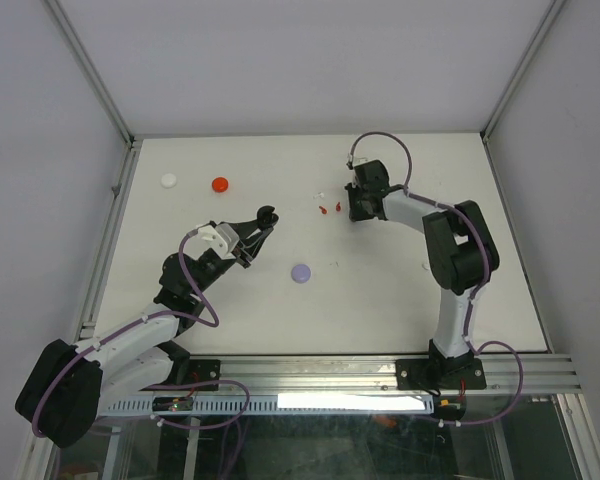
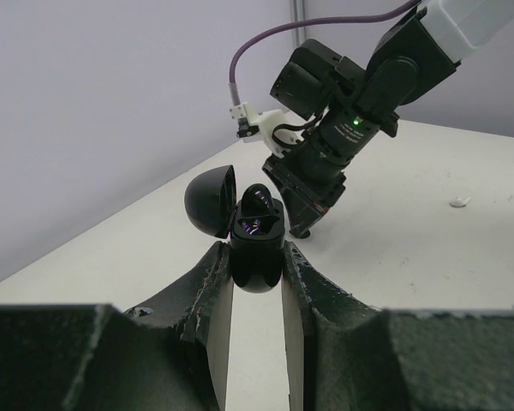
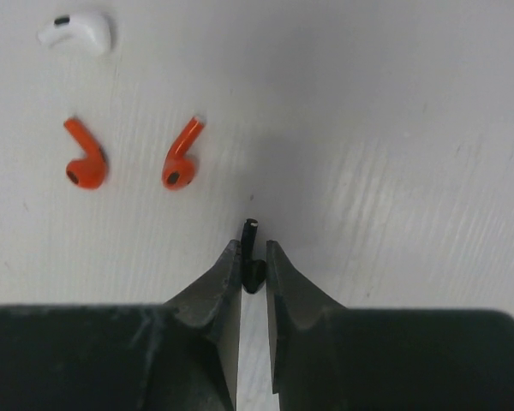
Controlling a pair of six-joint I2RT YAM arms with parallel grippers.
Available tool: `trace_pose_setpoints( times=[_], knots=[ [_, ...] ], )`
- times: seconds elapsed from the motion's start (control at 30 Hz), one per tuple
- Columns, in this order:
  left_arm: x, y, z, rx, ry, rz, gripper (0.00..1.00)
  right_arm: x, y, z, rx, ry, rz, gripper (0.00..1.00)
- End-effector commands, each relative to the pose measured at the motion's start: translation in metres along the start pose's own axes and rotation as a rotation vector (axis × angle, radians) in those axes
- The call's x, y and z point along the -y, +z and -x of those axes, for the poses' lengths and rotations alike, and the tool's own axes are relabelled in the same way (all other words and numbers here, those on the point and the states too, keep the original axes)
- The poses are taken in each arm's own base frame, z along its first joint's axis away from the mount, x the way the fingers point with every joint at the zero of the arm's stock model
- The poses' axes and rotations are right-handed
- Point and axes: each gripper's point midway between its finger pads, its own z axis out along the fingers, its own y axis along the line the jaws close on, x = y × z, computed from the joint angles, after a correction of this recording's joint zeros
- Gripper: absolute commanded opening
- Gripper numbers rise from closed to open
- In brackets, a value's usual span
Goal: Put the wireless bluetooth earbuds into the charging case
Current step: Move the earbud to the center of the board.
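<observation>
A black charging case (image 2: 257, 235) with its lid (image 2: 211, 201) swung open is held above the table, my left gripper (image 2: 257, 257) shut on its lower half. In the top view the case (image 1: 266, 215) hangs left of centre. My right gripper (image 3: 253, 250) is down at the table, shut on a black earbud (image 3: 250, 231) whose stem pokes out past the fingertips. Two red earbuds (image 3: 87, 163) (image 3: 182, 158) lie just to its left, and a white earbud (image 3: 79, 30) lies further off. The top view shows the right gripper (image 1: 352, 212) beside the red earbuds (image 1: 325, 209).
A red round case (image 1: 219, 184) and a white one (image 1: 169, 180) sit at the back left. A lavender case (image 1: 300, 272) lies mid-table, with a tiny pale piece (image 1: 332, 263) beside it. Aluminium frame rails run along the table's edges.
</observation>
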Motion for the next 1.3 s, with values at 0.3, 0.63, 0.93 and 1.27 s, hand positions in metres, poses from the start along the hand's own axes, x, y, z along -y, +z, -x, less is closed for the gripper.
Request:
trace_pose_setpoints(
  times=[0.3, 0.63, 0.93, 1.27],
  knots=[
    [-0.002, 0.007, 0.030, 0.087, 0.024, -0.010, 0.00, -0.059, -0.061, -0.071, -0.112, -0.137, 0.078, 0.14],
    [-0.002, 0.006, 0.029, 0.087, 0.024, -0.012, 0.00, -0.083, -0.078, -0.099, -0.134, -0.260, 0.074, 0.22],
    [-0.001, 0.007, 0.028, 0.084, 0.020, -0.013, 0.00, -0.072, -0.083, -0.101, -0.138, -0.303, 0.009, 0.35],
    [-0.001, 0.007, 0.026, 0.080, 0.018, -0.015, 0.00, -0.057, -0.090, -0.097, -0.131, -0.325, -0.065, 0.37]
  ],
)
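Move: The right fingertips, almost on the board, already pinch the black earbud; the bare spot near the board's centre where it is to go lies about 14 cm back and 5 cm to the left, level with them. The purple round case sits roughly 17 cm back and 15 cm left. The nearer red earbud is some 3 cm ahead and 4 cm left, the farther one about 2 cm ahead and 9 cm left. From the left hand that spot lies about 18 cm right, 1 cm ahead and 22 cm below. Keeping its height just over the board, the right hand draws the pinched black earbud back about 14 cm and some 5 cm left, away from the red earbuds and towards the purple case, turning roughly 15 degrees counter-clockwise on the way. As the backward travel stops the fingers open and let go of the earbud, and the hand then eases 2 to 3 cm to the right at the same height while it rolls, its left side dipping. ##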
